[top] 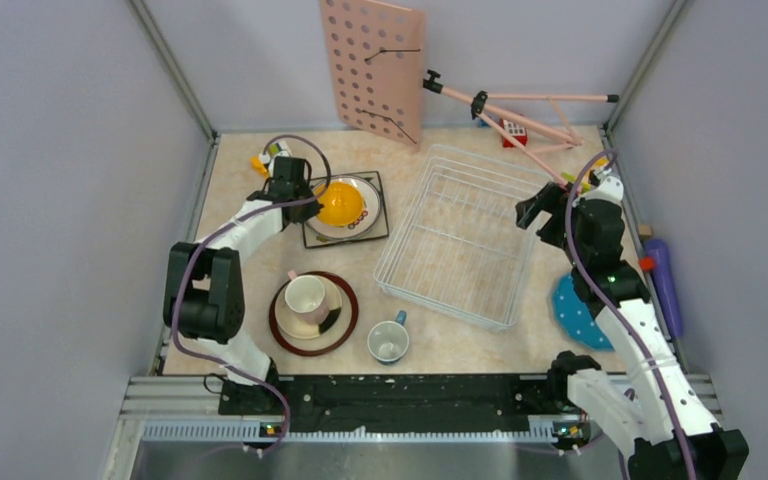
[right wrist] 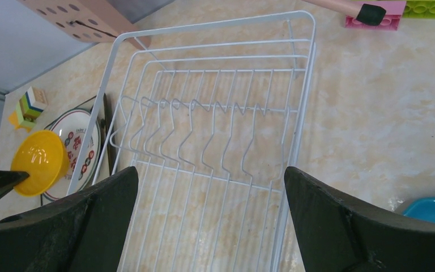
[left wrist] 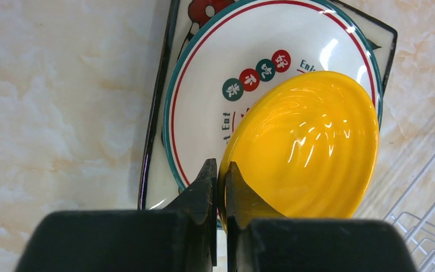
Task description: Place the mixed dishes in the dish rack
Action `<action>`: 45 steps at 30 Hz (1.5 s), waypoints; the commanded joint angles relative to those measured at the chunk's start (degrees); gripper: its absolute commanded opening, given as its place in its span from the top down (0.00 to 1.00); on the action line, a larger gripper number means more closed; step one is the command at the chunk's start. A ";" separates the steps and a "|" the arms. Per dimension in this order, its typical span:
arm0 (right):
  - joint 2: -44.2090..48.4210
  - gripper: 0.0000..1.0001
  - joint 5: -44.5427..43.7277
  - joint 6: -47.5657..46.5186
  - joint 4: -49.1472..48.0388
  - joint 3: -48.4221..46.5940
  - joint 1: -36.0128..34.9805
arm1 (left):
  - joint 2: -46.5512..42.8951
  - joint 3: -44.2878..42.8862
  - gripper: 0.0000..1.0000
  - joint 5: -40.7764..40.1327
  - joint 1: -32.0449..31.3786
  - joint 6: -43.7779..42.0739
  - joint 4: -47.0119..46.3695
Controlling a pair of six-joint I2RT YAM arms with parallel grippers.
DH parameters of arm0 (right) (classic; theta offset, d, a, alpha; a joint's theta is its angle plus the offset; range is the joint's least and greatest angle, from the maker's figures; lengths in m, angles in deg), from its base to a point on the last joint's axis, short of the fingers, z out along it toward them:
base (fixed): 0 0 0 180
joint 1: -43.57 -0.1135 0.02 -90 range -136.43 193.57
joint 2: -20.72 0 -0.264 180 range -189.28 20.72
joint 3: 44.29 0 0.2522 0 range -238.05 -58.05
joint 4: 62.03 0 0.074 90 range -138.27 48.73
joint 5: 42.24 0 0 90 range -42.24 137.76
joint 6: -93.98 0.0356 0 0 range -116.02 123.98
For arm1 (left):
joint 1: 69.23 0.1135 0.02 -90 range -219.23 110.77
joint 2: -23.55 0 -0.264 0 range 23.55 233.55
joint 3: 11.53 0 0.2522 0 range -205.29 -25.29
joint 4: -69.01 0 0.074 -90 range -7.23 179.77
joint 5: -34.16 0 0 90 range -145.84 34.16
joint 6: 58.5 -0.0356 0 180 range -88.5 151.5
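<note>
My left gripper is shut on the rim of the yellow bowl, tilted above the white plate with characters, which lies on the square floral plate. In the top view the left gripper is left of the bowl. My right gripper is open and empty over the right side of the white wire dish rack, also in the top view. A white cup sits on a cream plate on the brown-rimmed plate. A blue-grey mug stands in front. The blue polka-dot plate lies under my right arm.
A pink pegboard leans on the back wall with a pink stand beside it. Toy blocks lie at the back; more blocks sit behind my left gripper. A purple object lies along the right wall.
</note>
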 commanded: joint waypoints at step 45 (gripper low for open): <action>-24.15 0.01 18.68 10.87 -57.53 -4.50 -30.71 | -22.61 15.75 1.00 47.15 -4.85 37.67 -41.99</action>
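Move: The left fingers already hold the yellow bowl by its left rim. From that hand the dish rack's middle lies about 36 cm right, 5 cm back and 5 cm lower; the open right gripper is some 50 cm right, 12 cm back and 14 cm higher. The white plate is roughly 7 cm right, 3 cm ahead and 8 cm below. From the right hand the bowl is about 44 cm left, 13 cm ahead and 16 cm lower, the rack's middle 13 cm left, 7 cm ahead and 20 cm down. Up off the white plate and then rightward and back, the left hand carries the yellow bowl by its rim, rising some 20 cm while it rolls right side up and turns clockwise. The right hand, wide open, sweeps about 27 cm left over the rack towards the bowl, climbing somewhat and swinging counter-clockwise with its left side lifting; both ease off close together, a right-hand grip not yet taken. ##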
